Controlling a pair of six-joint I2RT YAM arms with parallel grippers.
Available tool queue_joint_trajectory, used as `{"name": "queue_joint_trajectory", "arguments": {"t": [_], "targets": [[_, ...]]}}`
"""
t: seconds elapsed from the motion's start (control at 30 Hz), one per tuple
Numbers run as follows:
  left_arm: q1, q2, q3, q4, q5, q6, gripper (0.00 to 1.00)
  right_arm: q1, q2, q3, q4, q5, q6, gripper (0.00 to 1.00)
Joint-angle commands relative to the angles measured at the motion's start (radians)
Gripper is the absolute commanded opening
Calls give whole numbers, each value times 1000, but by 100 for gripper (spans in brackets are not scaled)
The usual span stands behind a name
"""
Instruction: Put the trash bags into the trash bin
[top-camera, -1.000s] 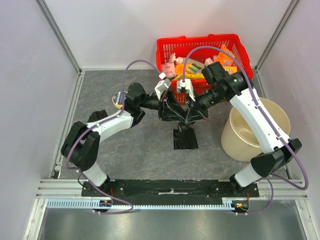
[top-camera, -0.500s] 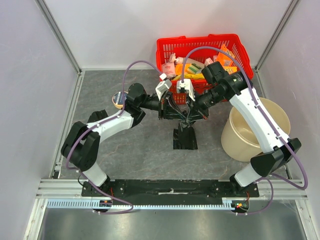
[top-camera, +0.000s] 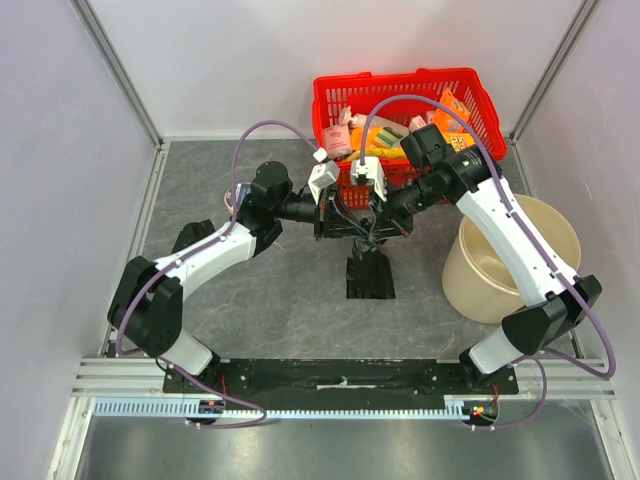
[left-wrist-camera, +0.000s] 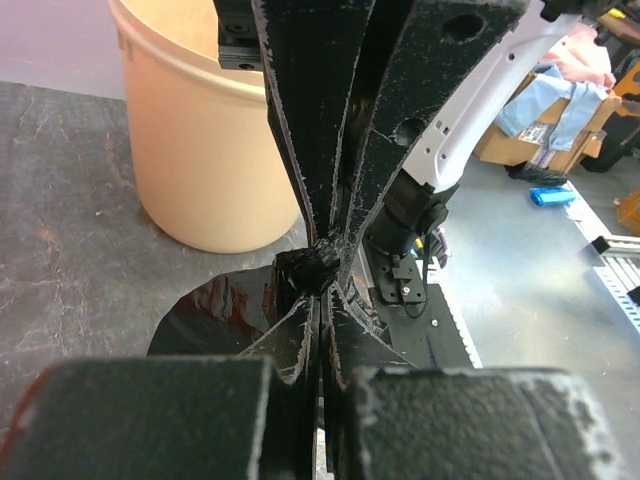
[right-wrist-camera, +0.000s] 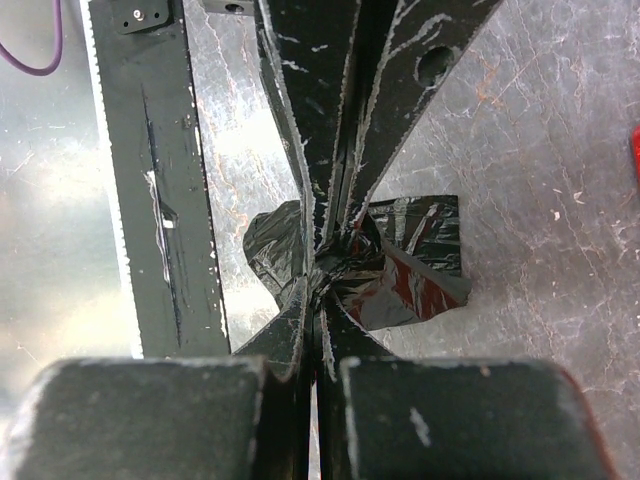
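Observation:
A black trash bag (top-camera: 370, 276) hangs crumpled between my two grippers at mid-table, its lower part lying on the grey floor. My left gripper (top-camera: 342, 222) comes in from the left and is shut on the bag's bunched top (left-wrist-camera: 308, 268). From the right, my right gripper (top-camera: 374, 228) is shut on the same bunch (right-wrist-camera: 345, 262), fingertip to fingertip with the left. The rest of the bag (right-wrist-camera: 420, 265) spreads out below. The trash bin (top-camera: 492, 272), a round beige bucket, stands empty at the right and appears behind the grippers in the left wrist view (left-wrist-camera: 200, 140).
A red mesh basket (top-camera: 480, 100) full of packaged goods stands at the back, just behind the grippers. Grey walls and aluminium rails enclose the table. The black base plate (top-camera: 340, 375) runs along the near edge.
My left gripper has shut on the bag's top. The left arm's elbow has shifted left and toward the near edge. The bag is drawn up a little tighter between the grippers.

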Motion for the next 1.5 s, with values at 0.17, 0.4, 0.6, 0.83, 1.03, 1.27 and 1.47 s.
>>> {"name": "queue_joint_trajectory", "arguments": {"t": [0.17, 0.4, 0.6, 0.83, 1.03, 1.27, 1.47], "targets": [[48, -39, 14, -226, -63, 226, 2, -15, -80, -33, -80, 7, 41, 0], [66, -56, -3, -281, -94, 301, 2, -15, -94, -79, -85, -6, 29, 5], [66, -51, -3, -297, -101, 333, 2, -15, -86, -90, -97, -31, 18, 10], [66, -48, -5, -300, -91, 336, 2, -15, -95, -99, -94, -45, 13, 0], [65, -54, -8, -295, -16, 318, 2, -13, -75, -73, -73, -7, 39, 13], [57, -79, -23, -309, 1, 330, 2, -15, -51, -30, -13, 18, 104, 27], [40, -71, -17, -309, -23, 332, 2, -15, -2, -4, -8, -14, 116, 29]]}}
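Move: The trash bag's gathered neck is pinched between both sets of fingertips, right at each hand's own point. The bin stands about 28 cm to the right of the left hand and 3 cm back, its middle roughly 10 cm lower. Seen from the right hand, the flat black plastic lies some 20 cm below and about 3 cm back, and the red basket about 23 cm ahead and 8 cm to the right, its middle some 15 cm lower. Down about 4 cm and some 2.5 cm to its left goes the left hand, swinging forward midway and easing partly back, still pinching the trash bag. The right hand first sinks with it, then draws back roughly 2 cm and slightly right; its fingers part briefly, shut, then open to about a third, letting go of the bag. ##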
